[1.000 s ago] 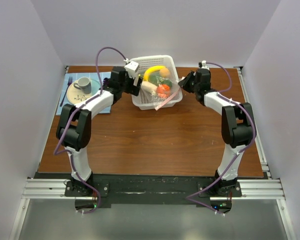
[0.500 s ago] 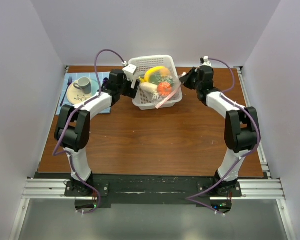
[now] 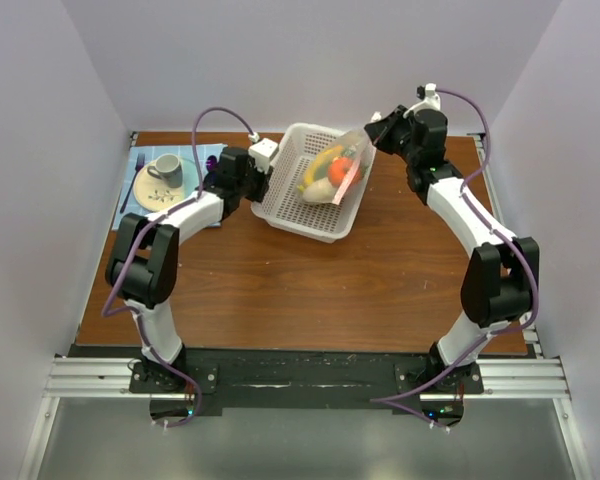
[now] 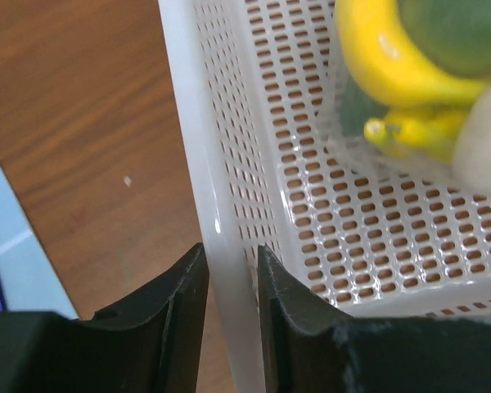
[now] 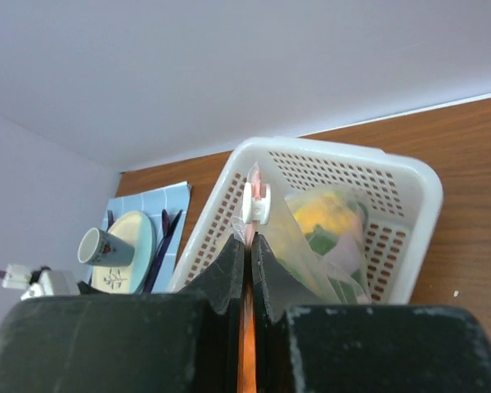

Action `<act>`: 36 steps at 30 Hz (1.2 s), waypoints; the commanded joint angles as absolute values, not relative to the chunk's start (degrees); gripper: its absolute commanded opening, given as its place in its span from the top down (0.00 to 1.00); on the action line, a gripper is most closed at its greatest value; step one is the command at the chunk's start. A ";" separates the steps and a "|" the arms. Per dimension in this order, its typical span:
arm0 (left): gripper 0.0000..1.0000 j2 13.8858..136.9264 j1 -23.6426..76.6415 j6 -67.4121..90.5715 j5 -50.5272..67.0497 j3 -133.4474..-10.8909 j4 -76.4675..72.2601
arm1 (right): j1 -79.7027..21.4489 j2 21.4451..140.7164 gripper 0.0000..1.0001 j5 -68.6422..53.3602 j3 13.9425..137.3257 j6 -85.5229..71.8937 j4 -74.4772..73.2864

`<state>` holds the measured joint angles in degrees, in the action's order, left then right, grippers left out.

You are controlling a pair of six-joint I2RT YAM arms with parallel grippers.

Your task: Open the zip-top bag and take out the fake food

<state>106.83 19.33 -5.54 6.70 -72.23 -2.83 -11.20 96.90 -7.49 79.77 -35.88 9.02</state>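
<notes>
The clear zip-top bag (image 3: 352, 150) hangs partly lifted over the white perforated basket (image 3: 298, 212), its pink-red zip strip (image 3: 356, 176) running down. The fake food is inside the bag: yellow banana (image 3: 319, 166), orange (image 3: 340, 168), a white piece (image 3: 318, 192). My right gripper (image 3: 372, 130) is shut on the bag's zip strip just below the white slider (image 5: 255, 203), above the basket's far right corner. My left gripper (image 3: 263, 182) is shut on the basket's left rim (image 4: 222, 246). The left wrist view shows the banana (image 4: 385, 57) and a green piece (image 4: 462, 33) through the plastic.
A cup (image 3: 166, 168) on a plate (image 3: 148, 192) with cutlery sits on a blue mat (image 3: 131, 204) at the back left, close to my left arm. The back wall is just behind the basket. Bare wooden table (image 3: 310, 290) lies in front of the basket.
My right gripper has risen and moved back with the bag's zip strip, pulling the bag up. The basket has swung round and slid forward, my left gripper still on its rim.
</notes>
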 commanded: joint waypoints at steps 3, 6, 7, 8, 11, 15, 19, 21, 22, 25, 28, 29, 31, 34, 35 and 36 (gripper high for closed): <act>0.63 96.53 20.13 -5.45 15.28 -61.20 4.12 | -11.07 90.01 1.00 -7.21 80.07 -33.40 3.71; 0.63 91.00 21.27 -5.71 19.59 -56.36 8.42 | -11.07 86.93 1.00 -5.89 77.44 -32.96 1.51; 0.63 89.40 21.88 -5.97 20.82 -55.21 9.31 | -11.07 85.62 1.00 -5.63 76.39 -32.78 0.89; 0.62 87.91 22.23 -6.15 23.35 -54.15 10.27 | -11.07 85.08 1.00 -5.63 75.68 -32.70 0.36; 0.62 81.93 23.99 -6.59 28.45 -50.46 14.31 | -11.07 82.80 1.00 -5.89 72.96 -32.61 -1.30; 0.39 72.80 28.46 -7.64 35.58 -46.24 21.86 | -11.07 80.34 1.00 -6.33 70.49 -32.17 -2.81; 0.00 65.22 35.42 -10.09 40.67 -43.77 25.39 | -11.07 79.01 1.00 -7.03 68.38 -32.08 -3.95; 0.00 65.12 35.24 -11.16 38.94 -44.64 27.14 | -10.99 78.93 1.00 -7.38 67.59 -32.86 -4.04; 0.00 65.39 35.24 -11.51 38.76 -44.74 27.42 | -11.07 78.75 1.00 -8.34 66.89 -33.13 -3.87; 0.00 65.30 35.42 -11.86 40.77 -45.00 27.33 | -11.25 78.49 1.00 -10.10 66.62 -34.71 -2.55; 0.00 65.48 35.33 -12.74 39.57 -46.57 27.33 | -13.00 77.70 1.00 -10.98 69.68 -34.45 -3.25; 0.00 65.83 35.42 -14.40 37.72 -47.54 27.77 | -13.53 77.26 1.00 -11.51 70.92 -34.28 -4.64; 0.00 65.74 35.24 -17.21 32.03 -51.84 30.05 | -16.41 75.25 1.00 -10.99 75.12 -32.26 -6.32; 0.00 64.87 33.93 -20.39 25.26 -57.73 31.11 | -20.37 72.26 1.00 -9.14 81.62 -29.62 -9.66; 0.00 64.86 33.23 -20.56 23.92 -60.88 31.20 | -20.91 71.90 1.00 -9.05 83.30 -29.45 -10.54; 0.00 65.04 31.92 -20.31 22.43 -62.56 31.72 | -21.44 71.63 1.00 -9.57 84.97 -29.44 -10.89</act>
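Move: The left gripper already pinches the basket's left rim. The basket's middle lies some 14 cm to its right and 3 cm ahead, and the bare table the basket is bound for is about 18 cm back and 21 cm right. The plate is about 24 cm left, level with the gripper. From the right gripper, still holding the zip-top bag's slider end high, that bare table is roughly 22 cm back, 5 cm left and well below; the fake food hangs about 20 cm down, 6 cm left and 3 cm back. Draw the left gripper back towards the bases, dragging the basket by its rim; after about 20 cm open wide to free the rim while carrying on back, swinging some 40 degrees clockwise and tipping down, then ease up and forward a little. Keep the right gripper shut on the bag and follow back about 12 cm, dipping slightly, then rising and drifting left at the end. ##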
